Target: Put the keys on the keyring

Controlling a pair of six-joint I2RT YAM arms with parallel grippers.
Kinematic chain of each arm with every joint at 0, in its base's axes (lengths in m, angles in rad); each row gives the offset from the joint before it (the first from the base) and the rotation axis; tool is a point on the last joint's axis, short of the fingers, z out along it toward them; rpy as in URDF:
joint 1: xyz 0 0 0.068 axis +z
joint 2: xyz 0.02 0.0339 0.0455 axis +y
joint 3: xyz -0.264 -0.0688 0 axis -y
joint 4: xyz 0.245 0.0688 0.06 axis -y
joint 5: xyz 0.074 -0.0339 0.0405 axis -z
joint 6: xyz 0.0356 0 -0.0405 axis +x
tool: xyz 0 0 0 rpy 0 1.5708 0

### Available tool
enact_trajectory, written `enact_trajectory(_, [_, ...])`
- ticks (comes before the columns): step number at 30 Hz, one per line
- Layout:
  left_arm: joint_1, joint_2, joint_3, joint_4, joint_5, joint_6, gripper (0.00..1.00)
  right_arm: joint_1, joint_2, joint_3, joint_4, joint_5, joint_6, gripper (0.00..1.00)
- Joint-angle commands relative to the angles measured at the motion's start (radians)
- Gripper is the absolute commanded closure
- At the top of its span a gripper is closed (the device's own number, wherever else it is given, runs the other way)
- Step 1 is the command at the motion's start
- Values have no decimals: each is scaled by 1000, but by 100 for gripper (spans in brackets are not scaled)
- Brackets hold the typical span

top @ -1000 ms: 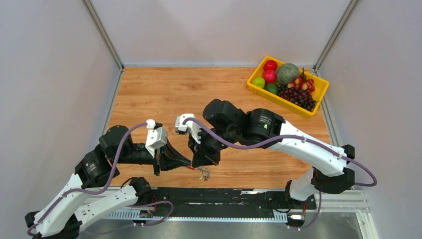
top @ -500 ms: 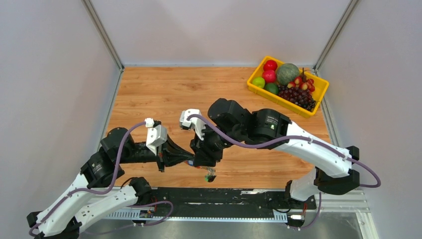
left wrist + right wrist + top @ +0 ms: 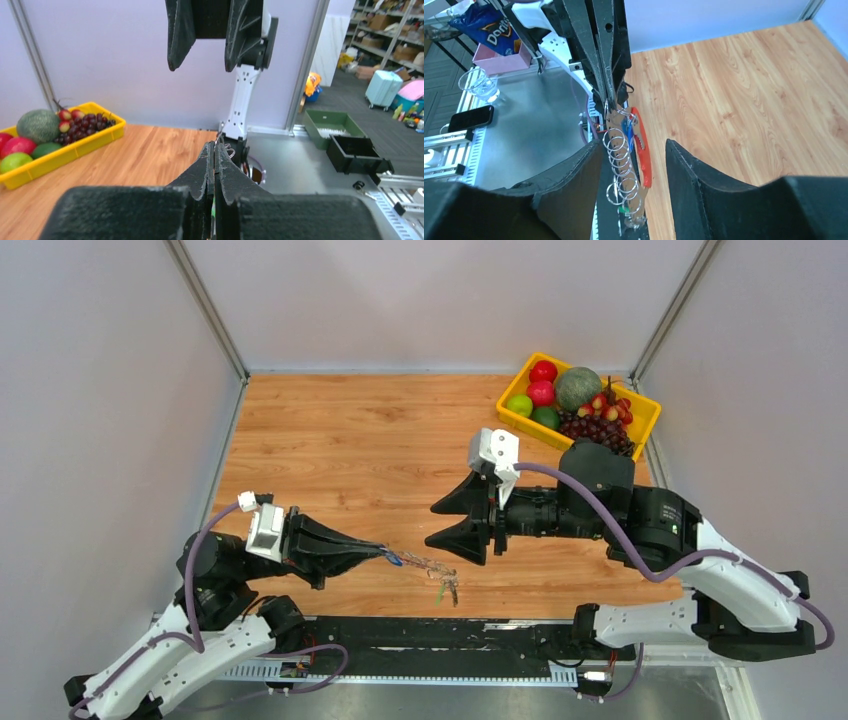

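Observation:
My left gripper (image 3: 385,556) is shut on one end of the keyring (image 3: 420,566), which sticks out to the right just above the table's front edge. In the right wrist view the keyring (image 3: 642,150) shows its red curved part beside a chain of several silver rings (image 3: 620,157). A blue key head (image 3: 627,131) and a green one (image 3: 624,210) hang on it. Keys (image 3: 447,590) dangle at its far end. My right gripper (image 3: 433,525) is open and empty, just right of and above the keyring. In the left wrist view my left gripper (image 3: 215,148) is shut.
A yellow tray (image 3: 510,420) of fruit stands at the back right and also shows in the left wrist view (image 3: 65,155). The black rail (image 3: 450,632) runs along the table's front edge right below the hanging keys.
My right gripper has drawn back to the right, away from the keyring, and stands open. My left arm has pulled back to the left, with the keyring still in it.

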Motion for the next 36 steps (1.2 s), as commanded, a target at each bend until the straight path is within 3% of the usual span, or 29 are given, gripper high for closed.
enact_trajectory(1, [-1,-16,-55,307,-40,-106,100,1,-10,-82,135,8,-31,47])
enact_trajectory(7, [-2,-22,-75,339,-120,-105,100,1,-21,-135,152,-34,-76,48])
enact_trajectory(12, [-2,7,-8,172,-246,-56,100,1,3,-166,157,-32,-82,48])
enact_trajectory(20, [-1,86,62,133,-176,-72,100,1,51,-192,192,-31,-111,51])
enact_trajectory(23, [-2,84,70,137,-158,-75,100,2,54,-210,216,-25,-129,61])
enact_trajectory(27, [-2,79,78,109,-155,-70,100,11,60,-216,232,-26,-140,96])
enact_trajectory(28, [-2,74,78,106,-165,-69,100,16,63,-218,236,-12,-141,100])
enact_trajectory(31, [0,63,79,102,-203,-71,100,45,64,-227,246,82,-137,100])
enact_trajectory(36, [-1,56,77,85,-305,-80,100,157,115,-204,249,385,-112,100])
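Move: The right hand, open, goes for the keyring coil dangling from the left fingers; its middle lies about 3 cm back, 2 cm left and some 10 cm below. The blue key is roughly 2 cm back, 5 cm left and 9 cm below, the green tag 5 cm back, 1 cm right and 13 cm below. From the left hand, the coil's middle is about 2 cm back, 4 cm right and 3 cm below. The right fingers close on the coil and pinch its wire just under the left fingertips, after sinking about 7 cm while reaching some 5 cm left and edging forward. The left hand, still shut on the upper rings, carries them about 4 cm forward and 2 cm up to meet the right. ##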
